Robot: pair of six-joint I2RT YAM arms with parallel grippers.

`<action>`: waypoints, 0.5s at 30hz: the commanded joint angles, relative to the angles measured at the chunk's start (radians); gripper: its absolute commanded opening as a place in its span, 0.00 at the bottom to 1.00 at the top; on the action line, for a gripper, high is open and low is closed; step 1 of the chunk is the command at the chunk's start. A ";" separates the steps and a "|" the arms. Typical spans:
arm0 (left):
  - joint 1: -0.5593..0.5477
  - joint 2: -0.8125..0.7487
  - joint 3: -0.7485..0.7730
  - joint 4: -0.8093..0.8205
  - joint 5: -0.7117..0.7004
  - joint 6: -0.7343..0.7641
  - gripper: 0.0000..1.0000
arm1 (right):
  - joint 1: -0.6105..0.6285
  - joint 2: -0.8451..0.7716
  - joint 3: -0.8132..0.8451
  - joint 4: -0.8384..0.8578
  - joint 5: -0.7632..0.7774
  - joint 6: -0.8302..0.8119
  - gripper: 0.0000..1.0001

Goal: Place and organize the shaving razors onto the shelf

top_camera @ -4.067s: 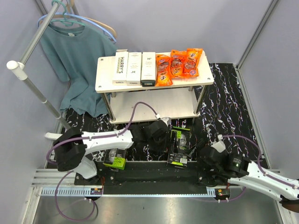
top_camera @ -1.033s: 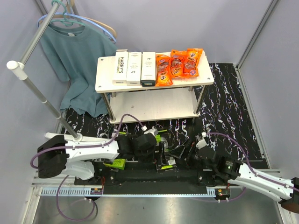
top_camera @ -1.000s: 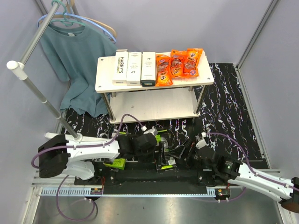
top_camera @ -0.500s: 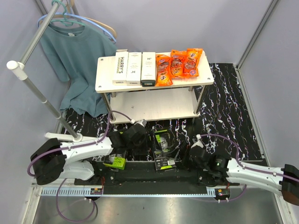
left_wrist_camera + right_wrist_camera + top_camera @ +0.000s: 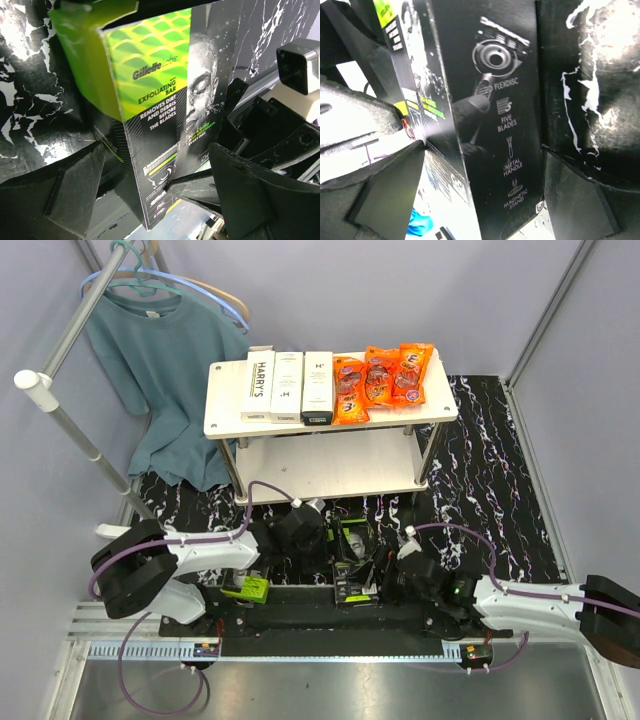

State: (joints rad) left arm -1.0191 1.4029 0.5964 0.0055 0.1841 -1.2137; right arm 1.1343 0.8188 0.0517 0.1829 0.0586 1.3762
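Observation:
Three white shaving razors boxes (image 5: 287, 387) lie side by side on the left of the shelf's (image 5: 225, 410) top board. A black razor box with lime-green label (image 5: 352, 558) (image 5: 160, 100) (image 5: 495, 100) stands tilted on the table before the shelf. My left gripper (image 5: 328, 552) (image 5: 157, 147) is open around it from the left, with a gap on each side. My right gripper (image 5: 376, 575) (image 5: 484, 146) is open from the right, and the box's side panel fills its gap. A second black and green box (image 5: 247, 588) lies under my left arm.
Orange snack packets (image 5: 382, 378) cover the right half of the top board. The lower board (image 5: 330, 465) is bare. A teal shirt (image 5: 160, 380) hangs on a slanted white rail (image 5: 70, 430) at the left. A metal rail (image 5: 300, 647) runs along the near edge.
The tilted black box shifted left. My left gripper drew back to the left, then crept in again. My right arm slid left up to the box.

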 commanded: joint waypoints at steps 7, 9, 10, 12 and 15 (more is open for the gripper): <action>-0.009 -0.022 -0.007 0.108 0.029 -0.021 0.86 | -0.001 -0.139 -0.066 0.043 0.026 -0.049 0.64; -0.009 -0.028 0.002 0.085 0.020 -0.004 0.86 | -0.001 -0.196 -0.062 -0.009 0.030 -0.046 0.55; -0.009 -0.035 0.012 0.064 0.018 0.002 0.86 | -0.001 -0.213 -0.062 -0.026 0.035 -0.045 0.52; -0.009 -0.047 0.020 0.041 0.003 0.019 0.86 | -0.001 -0.263 -0.059 -0.075 0.041 -0.042 0.47; -0.009 -0.088 0.045 -0.027 -0.026 0.048 0.86 | -0.001 -0.322 -0.058 -0.123 0.046 -0.040 0.37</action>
State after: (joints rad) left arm -1.0176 1.3773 0.5842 0.0143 0.1783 -1.2160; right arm 1.1351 0.5724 0.0326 0.0612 0.0669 1.3315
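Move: The black-and-green razor box they are working on lies between the two hands. From the right hand, its middle is about 4 cm to the left, 3 cm ahead and 1 cm lower; the other green box is some 27 cm left, 2 cm ahead and 2 cm lower, and the lower shelf's middle is about 24 cm ahead, 9 cm left. From the left hand, the worked-on box lies about 4 cm right, level fore and aft, 3 cm lower. The right hand's open fingers close on the box's right side, near its base-side end, pinching it across its thickness; as they bite, the hand rises about 2 cm and its fingertips tip up some 5 degrees. The left hand stays put, still wide open at the box's left edge. ##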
